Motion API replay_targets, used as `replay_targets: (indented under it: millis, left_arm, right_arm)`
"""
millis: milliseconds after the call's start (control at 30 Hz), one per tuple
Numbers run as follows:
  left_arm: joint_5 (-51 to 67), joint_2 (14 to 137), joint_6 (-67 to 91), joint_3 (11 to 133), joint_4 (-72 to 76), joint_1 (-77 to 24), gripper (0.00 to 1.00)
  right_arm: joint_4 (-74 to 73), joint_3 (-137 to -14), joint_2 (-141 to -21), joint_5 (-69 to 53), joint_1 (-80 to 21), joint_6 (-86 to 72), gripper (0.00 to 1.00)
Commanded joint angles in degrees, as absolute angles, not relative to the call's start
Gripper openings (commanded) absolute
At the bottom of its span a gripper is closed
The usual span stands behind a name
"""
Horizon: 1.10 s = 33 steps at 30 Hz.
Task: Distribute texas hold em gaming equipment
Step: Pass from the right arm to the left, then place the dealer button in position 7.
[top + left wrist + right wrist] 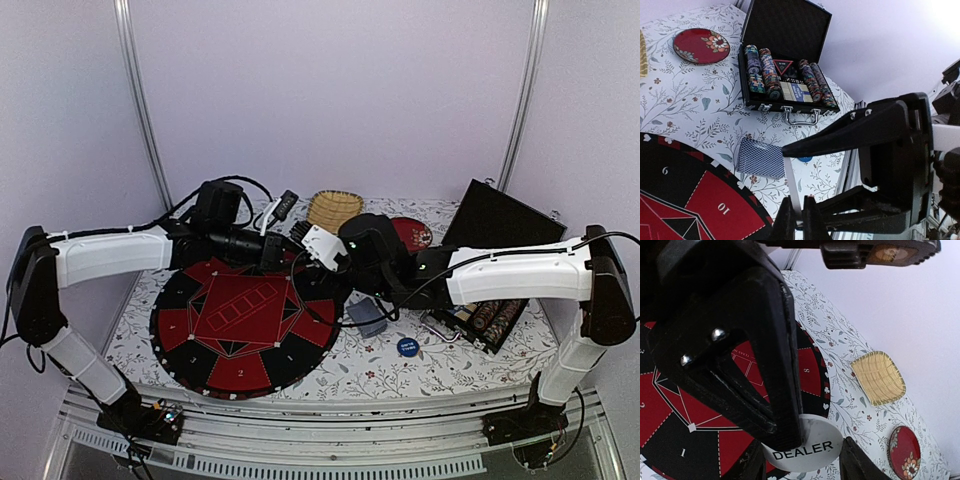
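Observation:
My left gripper (796, 220) is shut on a white button (791, 185), seen edge-on as a thin white strip rising from between the fingertips. My right gripper (802, 462) is shut on the same round white button marked DEALER (812, 442), held above the rim of the round red-and-black poker mat (670, 405). In the top view the left gripper (283, 250) and the right gripper (325, 248) nearly meet over the mat's far edge (240, 320). A blue-backed deck (760, 157) lies on the floral cloth beside the mat, with a blue chip (407, 347) near it.
An open black case (785, 75) full of chip stacks stands at the right of the table, its lid up. A dark-red plate (412, 232) and a straw basket (333, 208) sit at the back. Each wrist view is partly blocked by the other arm's black gripper.

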<state>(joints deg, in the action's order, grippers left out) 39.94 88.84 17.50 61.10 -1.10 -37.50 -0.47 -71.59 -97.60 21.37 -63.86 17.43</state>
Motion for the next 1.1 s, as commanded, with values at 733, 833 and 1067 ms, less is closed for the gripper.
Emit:
replay_targets:
  millis: [733,833,1067]
  left_arm:
    - [28.67,116.29,38.28,64.75,12.86,-9.37,0.0]
    - [29.34,120.31,39.82,67.87,12.9,-9.4,0.0]
    - [26.32,122.6,40.03,68.3,11.26,-9.38,0.07]
  right_arm:
    - [-3.06,-62.39,-86.26,15.32,-51.98,2.61,0.99]
    - [-3.84,-61.93,-85.85,15.32,-51.57,1.7,0.99]
    - [-4.11,-62.1,-85.41,14.85,-51.47,1.3,0.99]
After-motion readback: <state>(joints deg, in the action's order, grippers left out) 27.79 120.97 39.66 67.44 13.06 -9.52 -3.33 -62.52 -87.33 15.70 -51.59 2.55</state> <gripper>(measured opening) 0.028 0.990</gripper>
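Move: The left hand already pinches the rim of the dealer button, which the right fingers still span, right at the right hand point. The black 7 sector at the mat's far edge lies about 24 cm ahead of the left hand, 17 cm to its left and 20 cm below. Also some 20 cm below the left hand, the basket is 36 cm ahead and 6 cm right, the card deck 5 cm ahead and 14 cm right. The right fingers open wide and let go of the dealer button, then that hand draws off about 10 cm to the right and slightly forward. The left hand keeps its pinch and carries the button forward, left and down, some 20 cm each way, to low over the 7 sector, swinging roughly 50 degrees counter-clockwise and tipping its fingers further down. ##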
